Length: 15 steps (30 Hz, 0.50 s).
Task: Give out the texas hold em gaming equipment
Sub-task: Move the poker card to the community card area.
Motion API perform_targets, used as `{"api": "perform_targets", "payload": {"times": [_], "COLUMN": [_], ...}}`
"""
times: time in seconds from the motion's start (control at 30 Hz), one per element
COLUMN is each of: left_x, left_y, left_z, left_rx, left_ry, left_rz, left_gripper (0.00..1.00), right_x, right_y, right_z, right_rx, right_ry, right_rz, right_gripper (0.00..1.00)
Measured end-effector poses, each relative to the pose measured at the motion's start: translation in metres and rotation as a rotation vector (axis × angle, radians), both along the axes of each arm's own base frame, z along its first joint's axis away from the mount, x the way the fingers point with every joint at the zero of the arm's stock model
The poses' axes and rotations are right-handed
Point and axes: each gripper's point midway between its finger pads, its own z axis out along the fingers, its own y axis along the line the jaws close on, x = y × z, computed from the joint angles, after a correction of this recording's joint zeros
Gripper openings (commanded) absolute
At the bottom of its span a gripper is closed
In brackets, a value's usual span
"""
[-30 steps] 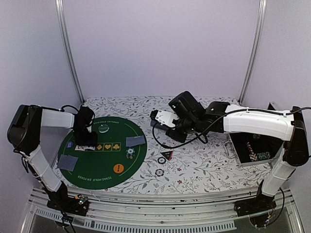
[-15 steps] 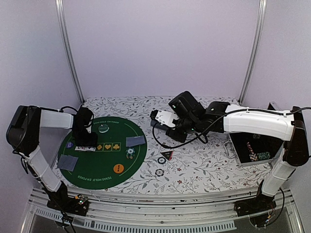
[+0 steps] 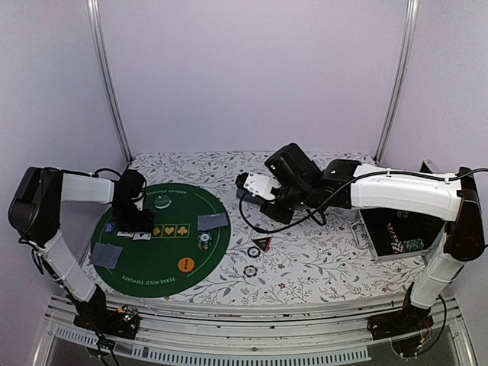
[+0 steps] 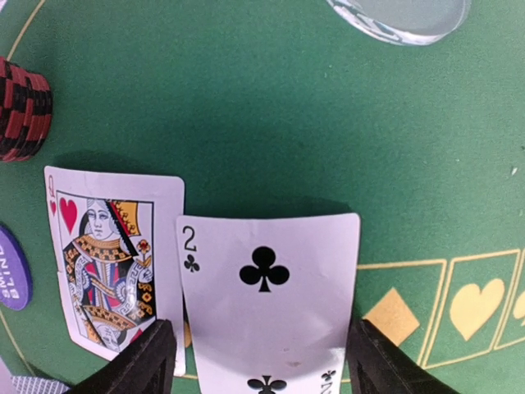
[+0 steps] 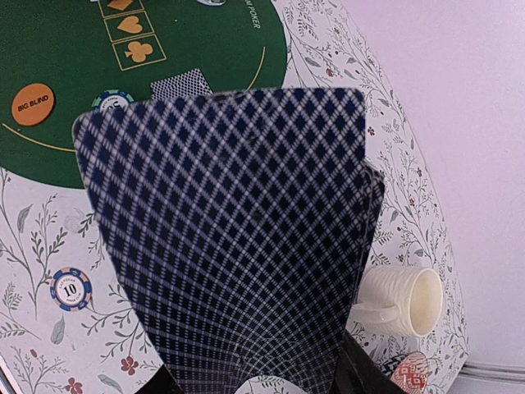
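Observation:
My left gripper (image 3: 134, 226) hovers low over the green poker mat (image 3: 164, 278). A face-up two of clubs (image 4: 267, 304) lies flat on the felt between its spread fingers (image 4: 148, 365), beside a face-up queen of hearts (image 4: 111, 263); the gripper (image 4: 258, 365) is open. A red-black chip stack (image 4: 23, 111), a purple disc (image 4: 10, 271) and the clear disc (image 4: 402, 16) lie around them. My right gripper (image 3: 258, 187) hangs over the floral cloth, shut on a deck of blue-backed cards (image 5: 238, 238). Face-down cards (image 3: 213, 221) (image 3: 105, 255), the orange button (image 3: 186, 264) and a chip pile (image 3: 203, 241) lie on the mat.
A black-and-red triangular marker (image 3: 263, 244) and two loose chips (image 3: 252, 251) (image 3: 250, 270) lie on the cloth right of the mat. An open metal case (image 3: 396, 238) with chips stands at the right. A cream mug (image 5: 402, 300) and a red-patterned dish (image 5: 410, 371) lie near the right gripper.
The left gripper's jaws have spread wider around the two of clubs, which now rests on the mat. The right arm with its deck has not moved.

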Motion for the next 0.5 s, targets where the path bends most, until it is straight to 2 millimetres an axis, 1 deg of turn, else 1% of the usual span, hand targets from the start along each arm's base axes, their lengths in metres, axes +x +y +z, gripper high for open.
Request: {"api": "perform_targets", "payload": {"times": [0.17, 0.27, 0.37, 0.43, 0.5], "left_x": [0.0, 0.001, 0.004, 0.005, 0.004], "left_y": [0.0, -0.004, -0.011, -0.016, -0.02], "left_z": [0.002, 0.011, 0.031, 0.046, 0.058], "left_rx": [0.004, -0.009, -0.038, -0.068, -0.107], "left_ry": [-0.003, -0.024, -0.077, -0.112, -0.139], "left_rz": [-0.01, -0.032, -0.057, -0.055, -0.031], "left_gripper": [0.74, 0.74, 0.72, 0.68, 0.62], "right_x": [0.0, 0.0, 0.0, 0.0, -0.001], "right_y": [0.0, 0.0, 0.0, -0.001, -0.001], "right_z": [0.0, 0.0, 0.0, -0.001, -0.001], "right_rx": [0.0, 0.0, -0.002, -0.004, -0.005], "right_ry": [0.0, 0.0, 0.001, 0.003, 0.003], "right_rz": [0.0, 0.0, 0.0, 0.0, 0.0], "right_gripper": [0.45, 0.45, 0.45, 0.45, 0.45]}}
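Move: The deck in my right hand, source of the next card, is about 32 cm to the right of my left hand, 2 cm farther out and 17 cm up. The two of clubs lies right between my open left fingertips, 1 cm below. On the mat, the queen of hearts is some 5 cm left and 1 cm ahead, the diamond square 5 cm right and level. From my right hand the deck is about 2 cm ahead, 2 cm left and 3 cm below. After a brief pause beside the two of clubs, I lift my left hand nearly straight up off the mat, about 6 cm and gathering speed, drifting some 2 cm right towards the deck. My fingers stay open around nothing and tilt forward and right by roughly 10 degrees. My right hand stays put and keeps its hold on the deck. ##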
